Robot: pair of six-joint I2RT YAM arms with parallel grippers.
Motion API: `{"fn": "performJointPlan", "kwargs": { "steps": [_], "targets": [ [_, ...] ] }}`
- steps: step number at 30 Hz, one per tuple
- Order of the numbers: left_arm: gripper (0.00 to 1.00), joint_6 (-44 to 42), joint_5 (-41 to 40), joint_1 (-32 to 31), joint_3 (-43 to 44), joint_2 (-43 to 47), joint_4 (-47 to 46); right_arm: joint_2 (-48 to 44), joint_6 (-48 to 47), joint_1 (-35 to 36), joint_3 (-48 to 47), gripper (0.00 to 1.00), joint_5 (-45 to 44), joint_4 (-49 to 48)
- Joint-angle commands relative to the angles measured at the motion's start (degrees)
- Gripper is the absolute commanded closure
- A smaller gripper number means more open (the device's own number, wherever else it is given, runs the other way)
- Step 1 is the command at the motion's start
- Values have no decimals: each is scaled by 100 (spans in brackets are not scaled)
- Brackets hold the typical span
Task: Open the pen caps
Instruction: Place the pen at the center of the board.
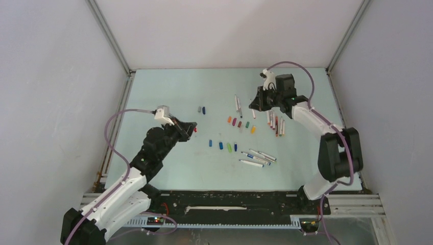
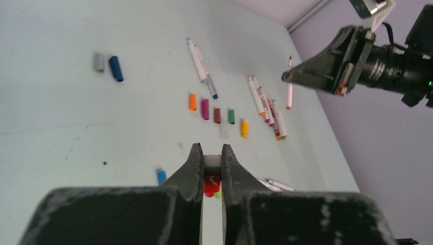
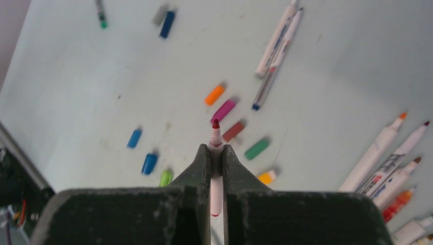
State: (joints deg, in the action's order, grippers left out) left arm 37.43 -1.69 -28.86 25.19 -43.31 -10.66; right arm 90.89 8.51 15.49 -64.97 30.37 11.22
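My left gripper [image 2: 210, 150] is shut on a red pen cap [image 2: 211, 186], with a pale bit showing at the fingertips. In the top view it [image 1: 191, 127] hovers left of the loose pen caps. Above the pens at the back right, my right gripper [image 3: 216, 149] is shut on a white pen barrel [image 3: 216, 138], its red tip bare and pointing past the fingers. Below it lie orange [image 3: 215, 94], magenta [image 3: 223, 110], brown [image 3: 233, 131], green [image 3: 256, 148] and yellow [image 3: 266, 177] caps in a row. Blue caps [image 1: 220, 145] and a light green one [image 1: 229, 147] lie nearer.
A grey cap and a dark blue cap [image 1: 203, 109] lie apart at the left back. Uncapped pens [image 1: 275, 124] are bunched under the right arm, two more [image 1: 238, 104] lie further back, and several pens [image 1: 258, 158] lie near the front. Frame walls border the table.
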Motion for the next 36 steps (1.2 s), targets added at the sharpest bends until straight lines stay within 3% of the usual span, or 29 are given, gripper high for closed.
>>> {"fn": "performJointPlan", "kwargs": {
  "steps": [1,8,21,30,36],
  "targets": [
    [100,-197,-331,47,-250,182,30,839,518,85,-902,100,-709,31],
    [100,-289,-472,56,-374,-7,-121,2200,480,186,-2288,99,-1010,804],
    [100,-479,-616,74,-383,-352,-169,3470,537,200,-3347,96,-1145,1293],
    [100,-452,-537,82,-374,-448,-235,3937,515,200,-3836,86,-1587,1525],
    [100,-434,-457,83,-312,-401,-139,4005,461,196,-4078,67,-1713,1709]
  ]
}}
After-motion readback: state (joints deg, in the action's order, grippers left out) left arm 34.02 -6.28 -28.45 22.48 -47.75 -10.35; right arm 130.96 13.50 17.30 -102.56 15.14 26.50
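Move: The right hand holds the uncapped red pen; its laying-down spot is about 12 cm ahead, 1 cm left and 14 cm below. At table height too, the pair of uncapped pens lies some 13 cm ahead and 6 cm left, the green cap about 1 cm back and 1 cm left, and the right-hand pen group 2 cm ahead and 15 cm right. From the left hand, that spot is roughly 30 cm ahead, 29 cm right and 18 cm below. The right hand lowers the pen about 13 cm while reaching 12 cm forward, then opens; the left sinks 5 cm. ##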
